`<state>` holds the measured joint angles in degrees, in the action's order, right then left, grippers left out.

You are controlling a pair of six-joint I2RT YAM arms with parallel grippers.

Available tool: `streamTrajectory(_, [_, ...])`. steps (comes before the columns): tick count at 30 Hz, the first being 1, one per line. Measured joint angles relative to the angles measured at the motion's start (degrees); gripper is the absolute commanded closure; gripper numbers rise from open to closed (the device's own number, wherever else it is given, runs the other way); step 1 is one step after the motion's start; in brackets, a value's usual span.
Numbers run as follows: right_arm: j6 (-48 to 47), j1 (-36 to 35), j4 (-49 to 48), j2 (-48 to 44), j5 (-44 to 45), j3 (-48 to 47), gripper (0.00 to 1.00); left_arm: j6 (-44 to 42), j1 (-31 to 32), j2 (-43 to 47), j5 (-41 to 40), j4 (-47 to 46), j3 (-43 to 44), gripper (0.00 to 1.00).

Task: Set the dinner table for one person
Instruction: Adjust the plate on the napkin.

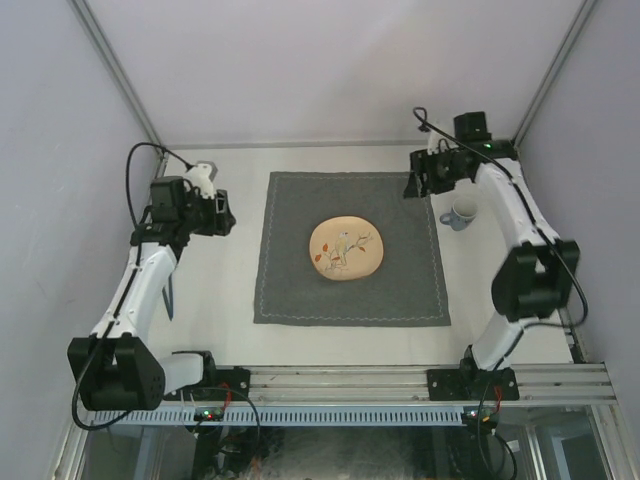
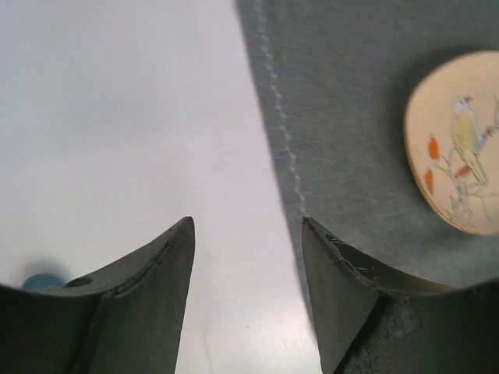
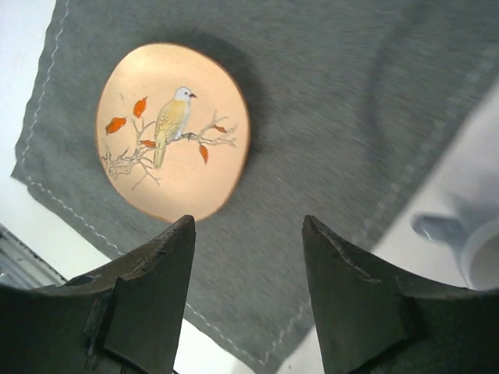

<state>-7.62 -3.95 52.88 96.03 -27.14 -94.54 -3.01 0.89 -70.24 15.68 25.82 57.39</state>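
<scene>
The off-white dinner table [image 1: 215, 300] carries a square dark grey stitched cloth [image 1: 350, 290]. A round peach plate [image 1: 346, 249] painted with a bird lies at the cloth's middle. My left gripper [image 1: 225, 213] hovers open over bare table just left of the cloth's left edge, nothing between its fingers [image 2: 168, 257]. The left wrist view has the plate [image 2: 460, 148] at the right and the cloth [image 2: 351, 101] beside the table [image 2: 117, 117]. My right gripper [image 1: 412, 185] stands open and empty above the cloth's far right corner, with the plate [image 3: 173, 131] ahead on the cloth [image 3: 327, 117].
A pale blue-white mug [image 1: 461, 212] stands on the table right of the cloth, close to the right gripper, and its handle shows in the right wrist view [image 3: 468, 241]. A thin dark utensil-like thing [image 1: 168, 298] lies beside the left arm. Metal rails edge the table.
</scene>
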Motion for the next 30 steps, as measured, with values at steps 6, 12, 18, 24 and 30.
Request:
streamTrajectory(6, [-0.94, -2.73, -1.46, 17.81, -10.45, -4.0, 0.4, -0.17, -8.11, 1.38, -2.58, 0.37, -0.31, 0.38])
streamTrajectory(12, [-2.27, -6.34, -1.64, 23.04, -14.6, -3.87, 0.41, -1.07, -9.81, 2.45, -3.65, 0.9, -2.12, 0.38])
streamTrajectory(18, [-4.74, -10.56, -1.9, 23.87, -17.03, -2.47, 0.44, -2.1, -10.82, 4.59, -5.07, 1.31, -4.46, 0.38])
streamTrajectory(24, [-7.61, -10.75, -1.86, 24.06, -16.96, 1.75, 0.44, -2.34, -12.96, 4.76, -6.12, 1.25, -4.9, 0.38])
streamTrajectory(30, [-8.22, -8.92, -2.05, 23.96, -17.77, 6.05, 0.45, -2.12, -13.68, 3.58, -6.62, 1.14, -4.9, 0.38])
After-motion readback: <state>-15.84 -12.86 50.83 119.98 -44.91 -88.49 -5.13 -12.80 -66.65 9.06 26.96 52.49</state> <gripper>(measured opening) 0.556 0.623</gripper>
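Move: The plate's middle lies about 16 cm left of the right hand, 6 cm back and some 19 cm below, near the middle of the napkin. The mug stands roughly 8 cm to the right of the right hand and 1 cm farther out, about 16 cm lower. From the left hand the plate is some 24 cm to the right, 1 cm back and 15 cm down. Open right hand sinks about 16 cm, swinging left then back to the plate's right rim; left retreats leftward. ##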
